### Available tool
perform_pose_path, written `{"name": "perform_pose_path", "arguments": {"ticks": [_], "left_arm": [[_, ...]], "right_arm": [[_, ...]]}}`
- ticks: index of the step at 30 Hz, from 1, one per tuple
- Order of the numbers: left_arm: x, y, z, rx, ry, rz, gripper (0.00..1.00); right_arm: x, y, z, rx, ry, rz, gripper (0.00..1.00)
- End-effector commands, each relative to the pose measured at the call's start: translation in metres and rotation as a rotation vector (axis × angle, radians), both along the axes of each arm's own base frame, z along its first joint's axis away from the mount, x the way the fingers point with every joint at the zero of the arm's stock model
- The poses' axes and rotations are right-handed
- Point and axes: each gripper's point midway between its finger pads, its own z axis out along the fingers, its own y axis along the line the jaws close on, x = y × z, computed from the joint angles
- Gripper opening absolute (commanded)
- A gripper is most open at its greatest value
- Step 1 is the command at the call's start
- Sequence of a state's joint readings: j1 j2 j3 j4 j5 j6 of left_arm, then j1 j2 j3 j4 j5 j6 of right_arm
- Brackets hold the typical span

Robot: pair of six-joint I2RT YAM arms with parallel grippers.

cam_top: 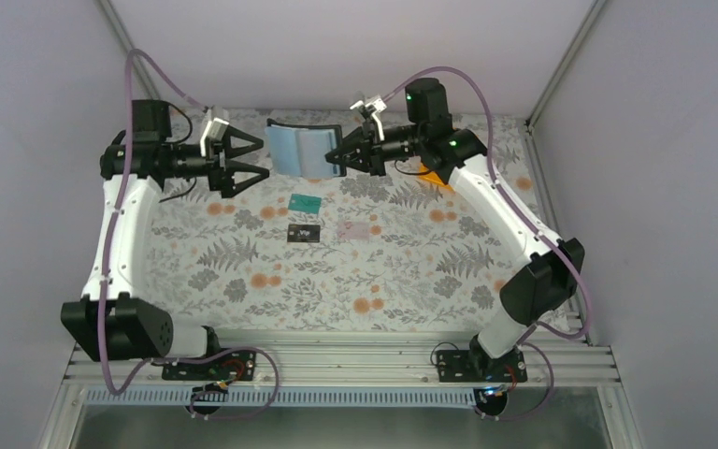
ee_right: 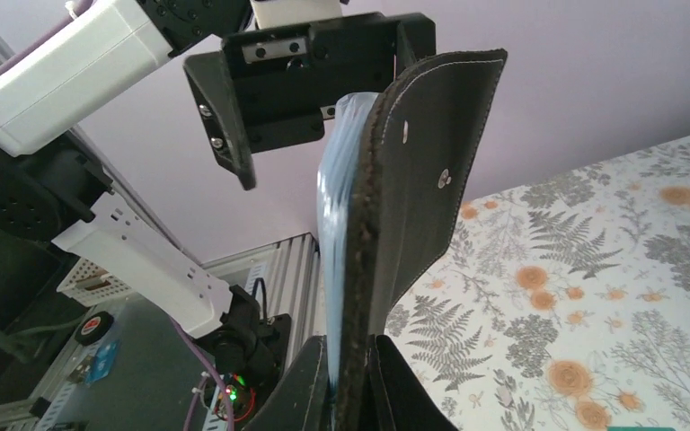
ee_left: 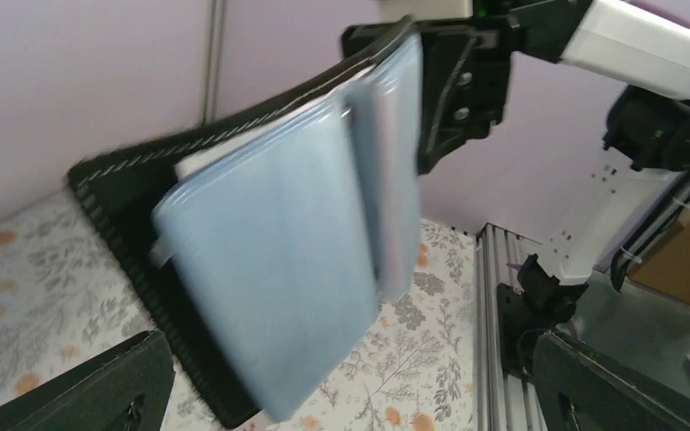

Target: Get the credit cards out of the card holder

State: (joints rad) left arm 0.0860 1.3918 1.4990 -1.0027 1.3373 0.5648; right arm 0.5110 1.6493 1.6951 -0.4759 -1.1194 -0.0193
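The card holder (cam_top: 301,148) hangs in the air at the back, black cover outward, bluish clear sleeves (ee_left: 278,260) fanned toward the left arm. My right gripper (cam_top: 337,157) is shut on its right edge; in the right wrist view the fingers (ee_right: 314,386) pinch cover and sleeves (ee_right: 413,197). My left gripper (cam_top: 264,159) stands open just left of the holder, apart from it, nothing between its fingers (ee_left: 99,386). Three credit cards lie on the cloth below: teal-green (cam_top: 306,202), black with white marks (cam_top: 305,233), pale pink (cam_top: 357,228).
A flower-and-fern cloth (cam_top: 411,271) covers the table. Something orange (cam_top: 439,178) shows partly behind the right arm at the back right. White walls close in the back and sides. The aluminium rail (cam_top: 337,360) with both arm bases runs along the near edge.
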Motion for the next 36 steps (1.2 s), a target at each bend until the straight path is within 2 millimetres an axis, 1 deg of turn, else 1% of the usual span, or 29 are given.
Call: {"name": "perform_pose_path", "arguments": {"ticks": [1,4,7,9,12,15,17,19,21,23,26,28,29,30,31,32,34,36], "left_arm": [[-0.012,-0.003,0.013,-0.043,-0.085,-0.037,1.00],[0.006,0.002,0.007,0.014,-0.062,0.050,1.00],[0.012,0.005,0.000,0.048,-0.069,0.084,1.00],[0.009,0.004,-0.001,0.039,-0.065,0.072,1.00],[0.000,0.000,0.004,0.008,-0.081,0.022,1.00],[-0.015,-0.005,0.008,-0.046,-0.089,-0.051,1.00],[-0.022,-0.011,0.007,-0.067,-0.091,-0.090,1.00],[-0.024,-0.016,0.002,-0.066,-0.082,-0.110,1.00],[-0.021,-0.021,-0.003,-0.055,-0.065,-0.111,0.99],[-0.018,-0.022,-0.005,-0.049,-0.049,-0.107,0.90],[-0.020,-0.023,-0.005,-0.059,-0.033,-0.113,0.58],[-0.027,-0.023,-0.002,-0.066,-0.055,-0.129,0.33],[-0.031,-0.024,0.000,-0.070,-0.067,-0.138,0.22],[-0.034,-0.024,0.002,-0.074,-0.076,-0.144,0.12],[-0.036,-0.024,0.004,-0.077,-0.081,-0.148,0.04],[-0.037,-0.024,0.005,-0.077,-0.080,-0.149,0.03],[-0.037,-0.024,0.007,-0.077,-0.078,-0.149,0.03],[-0.036,-0.024,0.007,-0.074,-0.076,-0.147,0.02]], "right_arm": [[-0.018,0.014,0.014,0.050,-0.080,0.125,0.04],[-0.023,0.018,0.011,0.051,-0.096,0.166,0.04],[-0.031,0.017,0.014,0.071,-0.118,0.211,0.04],[-0.038,0.015,0.016,0.086,-0.122,0.240,0.04],[-0.042,0.015,0.017,0.097,-0.129,0.263,0.04],[-0.040,0.017,0.016,0.097,-0.129,0.262,0.04],[-0.036,0.019,0.012,0.092,-0.120,0.253,0.04],[-0.031,0.023,0.010,0.087,-0.107,0.240,0.04],[-0.026,0.027,0.007,0.080,-0.098,0.233,0.04],[-0.022,0.031,0.004,0.075,-0.099,0.226,0.04],[-0.019,0.034,0.001,0.072,-0.092,0.223,0.04],[-0.018,0.035,0.000,0.068,-0.085,0.221,0.04],[-0.017,0.036,-0.001,0.065,-0.086,0.217,0.04],[-0.016,0.036,-0.001,0.062,-0.087,0.211,0.04],[-0.015,0.036,-0.001,0.059,-0.089,0.203,0.04],[-0.014,0.036,-0.001,0.057,-0.093,0.195,0.04],[-0.012,0.037,0.001,0.056,-0.104,0.183,0.06],[-0.012,0.036,0.005,0.058,-0.120,0.172,0.12]]}}
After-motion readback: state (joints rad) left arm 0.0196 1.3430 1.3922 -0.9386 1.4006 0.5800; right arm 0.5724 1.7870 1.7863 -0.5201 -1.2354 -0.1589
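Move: My right hand already holds the open card holder by its right edge, with its middle about 5 cm to that hand's left, 1 cm ahead and level. From my left hand the holder's middle is some 9 cm right, 1 cm ahead and level. Counted from my left hand, about 36 cm below, lie the green card (11 cm ahead, 5 right), the black card (3 ahead, 5 right) and the pink card (3 ahead, 18 right). I keep my right grip and feed the holder's free edge to my open left hand: the right draws back and left, turning about 10 degrees counter-clockwise, then eases forward, farther left and down, ending about 3 cm to the left. My left hand sways briefly, slips back and right some 2 cm each to meet the edge, then shuts its fingers and pinches it. ##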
